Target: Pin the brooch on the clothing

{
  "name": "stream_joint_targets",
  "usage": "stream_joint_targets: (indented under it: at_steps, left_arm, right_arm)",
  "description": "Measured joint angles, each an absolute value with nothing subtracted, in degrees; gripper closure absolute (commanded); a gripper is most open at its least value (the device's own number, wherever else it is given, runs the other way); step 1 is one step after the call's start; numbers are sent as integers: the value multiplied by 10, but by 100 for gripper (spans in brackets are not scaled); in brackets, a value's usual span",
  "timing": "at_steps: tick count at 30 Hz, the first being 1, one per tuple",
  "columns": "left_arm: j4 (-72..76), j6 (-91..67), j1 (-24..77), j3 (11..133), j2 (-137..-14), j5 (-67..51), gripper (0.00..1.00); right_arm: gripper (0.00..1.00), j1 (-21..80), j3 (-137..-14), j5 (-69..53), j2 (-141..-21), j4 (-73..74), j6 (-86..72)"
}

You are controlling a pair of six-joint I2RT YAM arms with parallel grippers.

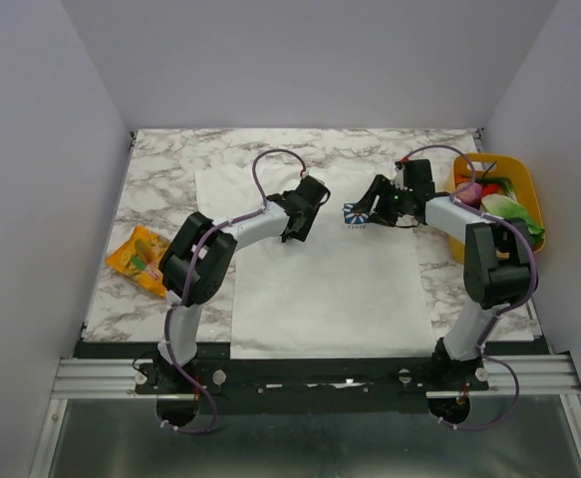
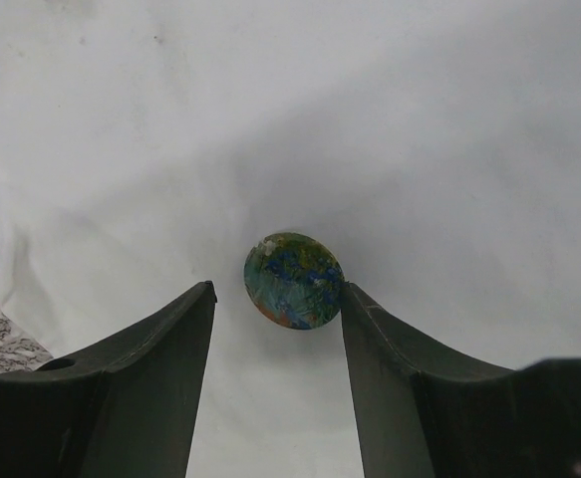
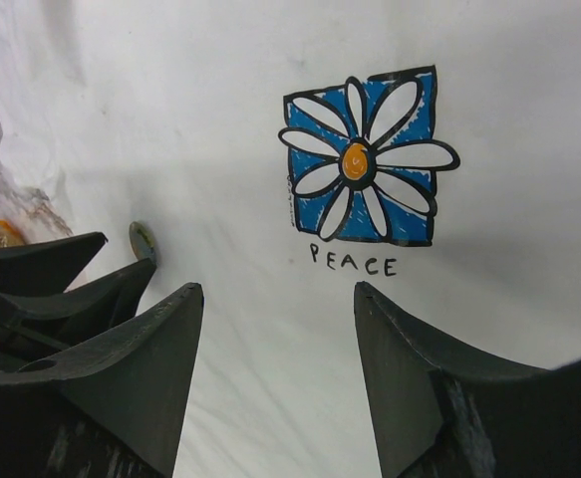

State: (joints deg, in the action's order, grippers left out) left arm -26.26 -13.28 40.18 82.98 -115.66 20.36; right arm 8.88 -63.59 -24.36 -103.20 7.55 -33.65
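Observation:
The clothing (image 1: 320,279) is a white T-shirt spread flat on the marble table, with a blue square flower print (image 3: 365,159) above the word PEACE. The brooch (image 2: 293,280), a small round greenish disc, lies on the white fabric (image 2: 370,119). My left gripper (image 2: 279,289) is open, and the disc sits just past its tips, against the right finger (image 2: 390,368). My right gripper (image 3: 277,289) is open over bare fabric below the print. In the right wrist view the brooch (image 3: 143,242) shows edge-on beside the left gripper's fingers (image 3: 51,264). From above, both grippers (image 1: 305,209) (image 1: 375,204) flank the print (image 1: 355,214).
A yellow basket (image 1: 521,171) holding colourful items stands at the table's right edge, close behind my right arm. An orange packet (image 1: 139,257) lies on the marble (image 1: 160,174) left of the shirt.

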Motion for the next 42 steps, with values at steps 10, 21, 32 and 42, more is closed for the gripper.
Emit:
stream_joint_targets:
  at_steps: [10, 21, 32, 42]
  left_arm:
    - [-260, -133, 402, 839, -1176, 204, 40]
    - [-254, -131, 403, 840, -1181, 204, 56]
    - [-246, -129, 402, 840, -1182, 213, 64]
    - [-227, -129, 386, 811, -1159, 212, 66]
  right_arm:
    - [30, 89, -636, -253, -1034, 69, -336]
    - [30, 89, -636, -263, -1037, 68, -336]
    - [30, 89, -636, -265, -1045, 67, -336]
    - [30, 89, -636, -268, -1045, 60, -335]
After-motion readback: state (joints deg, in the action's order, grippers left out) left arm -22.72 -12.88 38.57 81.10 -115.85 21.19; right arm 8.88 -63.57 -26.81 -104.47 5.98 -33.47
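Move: The brooch lies on the clothing just under the left fingertips, about 1 cm ahead of the left hand, 1 cm to its right and 2 cm below. The printed flower is some 17 cm to this hand's right and 5 cm farther out; the right gripper hovers about 21 cm to its right and 6 cm ahead. From the right hand the brooch lies roughly 20 cm left, 5 cm back and 5 cm down. Left hand sinks 1 cm, narrows its fingers about the brooch, then pushes it roughly 1.5 cm left. ##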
